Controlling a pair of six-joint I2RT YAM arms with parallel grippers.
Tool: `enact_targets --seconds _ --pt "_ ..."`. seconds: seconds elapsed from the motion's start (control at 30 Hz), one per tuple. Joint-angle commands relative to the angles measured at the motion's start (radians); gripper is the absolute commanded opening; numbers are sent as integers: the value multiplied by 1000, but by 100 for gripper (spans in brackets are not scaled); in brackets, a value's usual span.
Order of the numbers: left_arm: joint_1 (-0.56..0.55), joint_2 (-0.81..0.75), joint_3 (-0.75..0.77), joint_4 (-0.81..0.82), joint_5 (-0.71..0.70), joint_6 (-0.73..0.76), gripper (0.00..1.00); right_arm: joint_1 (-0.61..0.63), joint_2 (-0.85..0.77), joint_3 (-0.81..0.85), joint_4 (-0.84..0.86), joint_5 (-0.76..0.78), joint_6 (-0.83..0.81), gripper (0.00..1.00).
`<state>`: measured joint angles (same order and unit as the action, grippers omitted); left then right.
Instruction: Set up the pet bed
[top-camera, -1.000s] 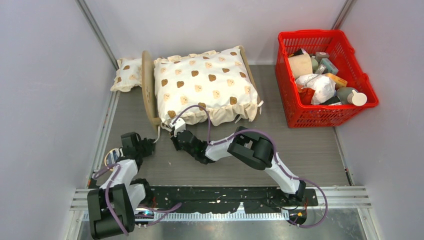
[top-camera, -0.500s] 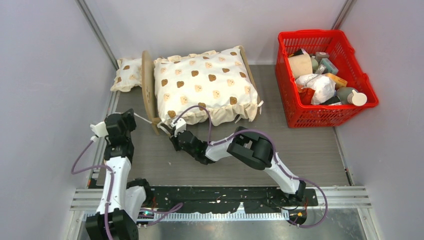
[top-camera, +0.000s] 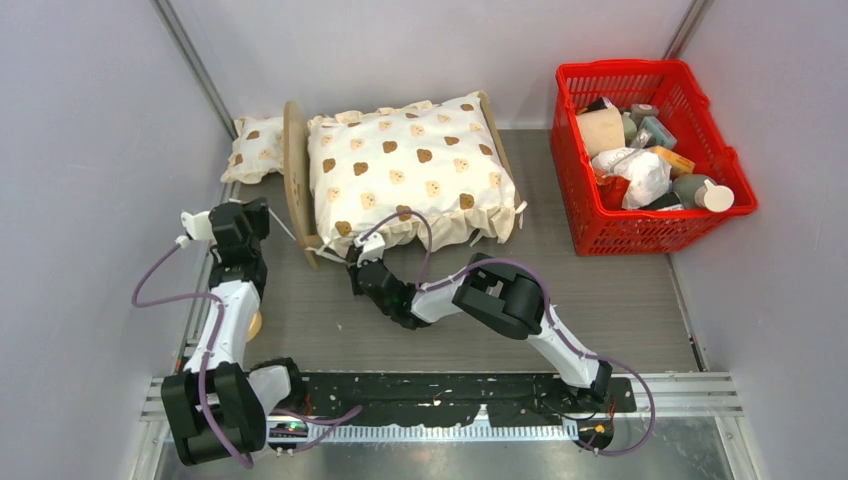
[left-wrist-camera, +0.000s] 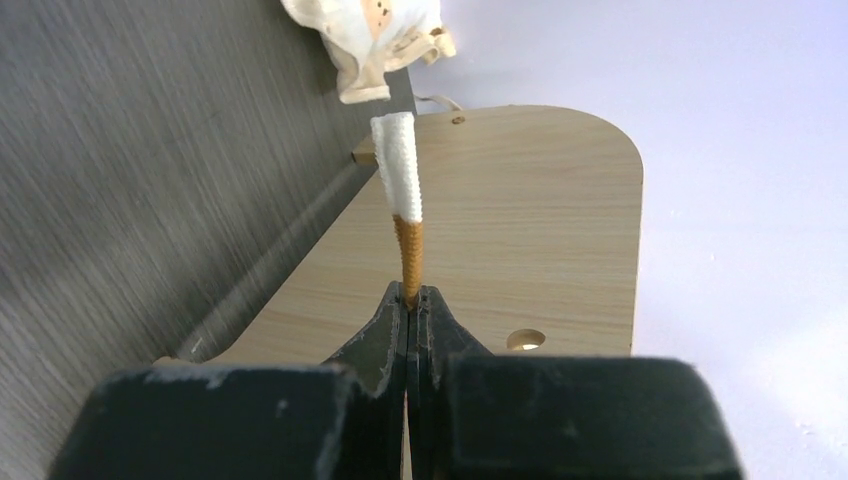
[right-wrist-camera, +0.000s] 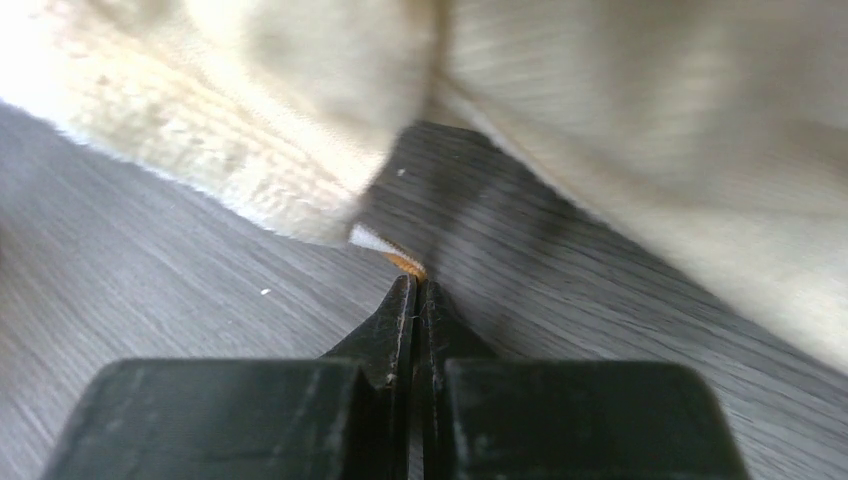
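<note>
The pet bed (top-camera: 296, 185) stands at the back with its light-wood headboard (left-wrist-camera: 520, 230) to the left. A cream bear-print cushion (top-camera: 410, 170) covers it. My left gripper (top-camera: 266, 222) sits just left of the headboard, shut on an orange-tipped white tie cord (left-wrist-camera: 405, 200) that runs to the cushion's near-left corner (left-wrist-camera: 370, 40). In the left wrist view the left gripper (left-wrist-camera: 411, 295) pinches the cord's orange end. My right gripper (top-camera: 357, 256) is at the cushion's front edge. The right wrist view shows the right gripper (right-wrist-camera: 413, 285) shut on another cord's orange tip (right-wrist-camera: 405, 263) under the ruffle (right-wrist-camera: 230, 150).
A small bear-print pillow (top-camera: 252, 148) lies behind the headboard against the left wall. A red basket (top-camera: 568, 170) full of items stands at the back right. A small tan round object (top-camera: 255, 325) lies beside the left arm. Grey walls close in on both sides.
My left gripper went from open near the table's front to shut on the tie cord, and has drawn it left and back beside the headboard. The right gripper has shifted only slightly.
</note>
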<state>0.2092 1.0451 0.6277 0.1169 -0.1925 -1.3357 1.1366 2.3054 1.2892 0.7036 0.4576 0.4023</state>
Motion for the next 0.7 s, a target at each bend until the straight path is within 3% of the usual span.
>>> enact_targets --seconds 0.0,0.13,0.37,0.5,0.67 --pt "2 23 87 212 17 88 0 -14 60 -89 -209 158 12 5" --pt "-14 15 98 275 48 152 0 -11 56 -141 -153 196 2 5" --pt "-53 -82 63 268 -38 297 0 5 52 -159 -124 209 -44 5" --pt "-77 -127 60 372 72 450 0 14 56 -153 -47 106 -66 5" --pt "-167 -223 35 373 185 679 0 29 49 -107 -38 53 -92 5"
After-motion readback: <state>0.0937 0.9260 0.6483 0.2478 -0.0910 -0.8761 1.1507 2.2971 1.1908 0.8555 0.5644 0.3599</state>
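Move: The left hand holds one strap end high up. The tie at the headboard's near corner lies about 13 cm to its right, 6 cm back and 14 cm below; the headboard's middle is roughly 8 cm right, 5 cm ahead and 8 cm lower, and the small pillow 14 cm straight ahead, 17 cm down. From the low right hand, gripping the other end, the tie is some 6 cm left, 1 cm ahead and 4 cm up, with the quilt's middle 13 cm right, 18 cm ahead, 8 cm up. With its fingers still shut on the strap end, the left hand edges about 1 cm forward, then climbs some 7 cm and swings about 5 cm right towards the headboard, easing back slightly while its left side rolls up some 25 degrees and it turns clockwise. Low over the table, the right hand keeps its pinch on the other end and draws it about 3 cm to the right, away from the tie, then lets about 1 cm of that go back left. ##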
